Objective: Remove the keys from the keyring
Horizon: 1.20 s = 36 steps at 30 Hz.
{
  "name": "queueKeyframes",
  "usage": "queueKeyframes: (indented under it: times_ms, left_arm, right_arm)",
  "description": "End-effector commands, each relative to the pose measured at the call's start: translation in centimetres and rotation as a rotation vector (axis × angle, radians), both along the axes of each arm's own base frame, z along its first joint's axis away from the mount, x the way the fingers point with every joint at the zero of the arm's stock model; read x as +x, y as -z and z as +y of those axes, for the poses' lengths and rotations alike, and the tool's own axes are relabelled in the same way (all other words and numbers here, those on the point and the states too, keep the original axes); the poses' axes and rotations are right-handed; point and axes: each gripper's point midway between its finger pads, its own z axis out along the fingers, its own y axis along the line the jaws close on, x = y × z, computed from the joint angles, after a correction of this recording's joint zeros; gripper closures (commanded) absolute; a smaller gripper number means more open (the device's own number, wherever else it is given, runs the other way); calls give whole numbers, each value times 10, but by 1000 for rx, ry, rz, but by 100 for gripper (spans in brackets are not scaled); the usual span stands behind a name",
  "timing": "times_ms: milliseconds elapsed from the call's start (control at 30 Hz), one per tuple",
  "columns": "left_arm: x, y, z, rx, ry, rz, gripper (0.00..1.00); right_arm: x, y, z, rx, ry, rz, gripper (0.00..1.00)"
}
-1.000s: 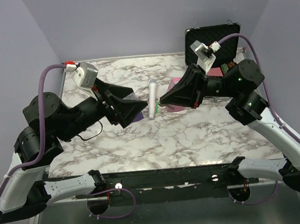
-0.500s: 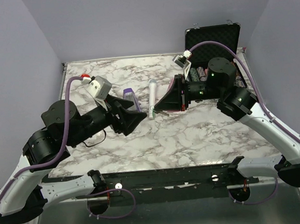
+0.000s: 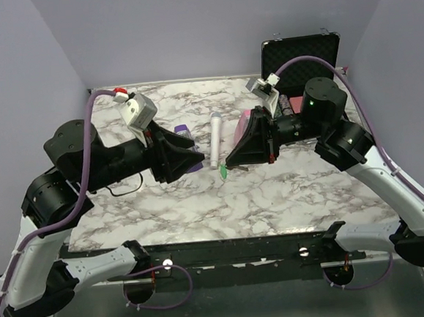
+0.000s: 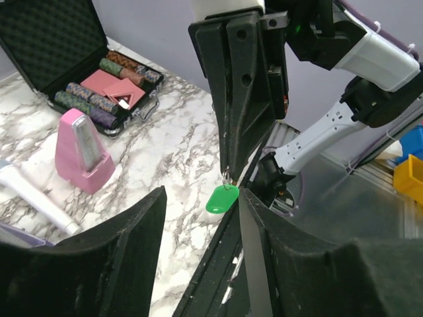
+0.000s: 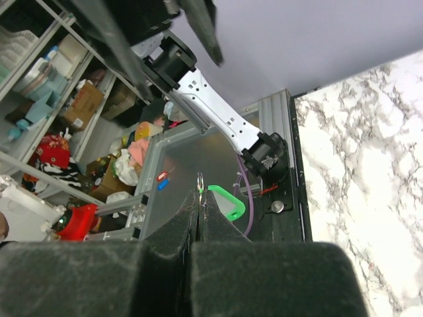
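My right gripper [image 3: 231, 163] is shut on the thin metal keyring [image 5: 199, 179], pinched edge-on at its fingertips. The green-headed key [image 5: 228, 202] hangs from the ring, held in the air above the table; it also shows in the top view [image 3: 223, 173]. My left gripper [image 3: 199, 159] is open and faces the right gripper tip to tip. In the left wrist view the green key [image 4: 222, 198] hangs under the ring [image 4: 227, 177], just in front of the gap between my open fingers [image 4: 264, 251], close to the right one. Whether it touches is unclear.
A white microphone [image 3: 215, 138] lies mid-table, a pink metronome [image 3: 245, 121] behind my right gripper, a purple item [image 3: 183, 131] by my left. An open black case [image 4: 46, 39] of poker chips [image 4: 89, 105] stands at the far right corner. A black cable [image 3: 122, 189] lies at the left.
The right gripper has moved lower, and the green key now hangs in view beneath it. The left gripper has turned to face it, tips close together.
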Motion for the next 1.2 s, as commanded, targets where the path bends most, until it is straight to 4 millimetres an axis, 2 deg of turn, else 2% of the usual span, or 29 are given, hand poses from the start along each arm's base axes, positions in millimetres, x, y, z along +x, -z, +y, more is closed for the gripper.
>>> queueKeyframes:
  times_ms: [0, 300, 600, 1167]
  left_arm:
    - [-19, 12, -18, 44, 200, 68, 46]
    - [-21, 10, -36, 43, 297, 112, 49]
    - [-18, 5, -39, 29, 293, 110, 56]
    - [-15, 5, -44, 21, 295, 124, 63]
  right_arm:
    - [-14, -14, -5, 20, -63, -58, 99]
    - [-12, -19, -4, 30, -50, -68, 99]
    - [-11, -20, -4, 37, -48, -67, 99]
    - [-17, -29, -6, 71, -70, -78, 99]
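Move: About 7 cm to the left hand's right, 1 cm back and 3 cm below it, the small keyring sticks out of the right hand's shut fingertips. The green fob hangs from the keyring, about 7 cm right of the left hand, level fore and aft, and 4 cm below. A key shows by the right fingers, about 9 cm right, 2 cm back and 4 cm below the left hand. From the right hand point the keyring is about 2 cm to the left, straight ahead of its fingers and level. Closing in on the keyring from the left, the left hand travels about 4 cm to the right while sinking a little, turns some 15 degrees clockwise, then almost stops with its fingers narrowing but still apart near the ring and fob. The right hand rises about 1.5 cm, mostly at first, and keeps its pinch on the keyring. ##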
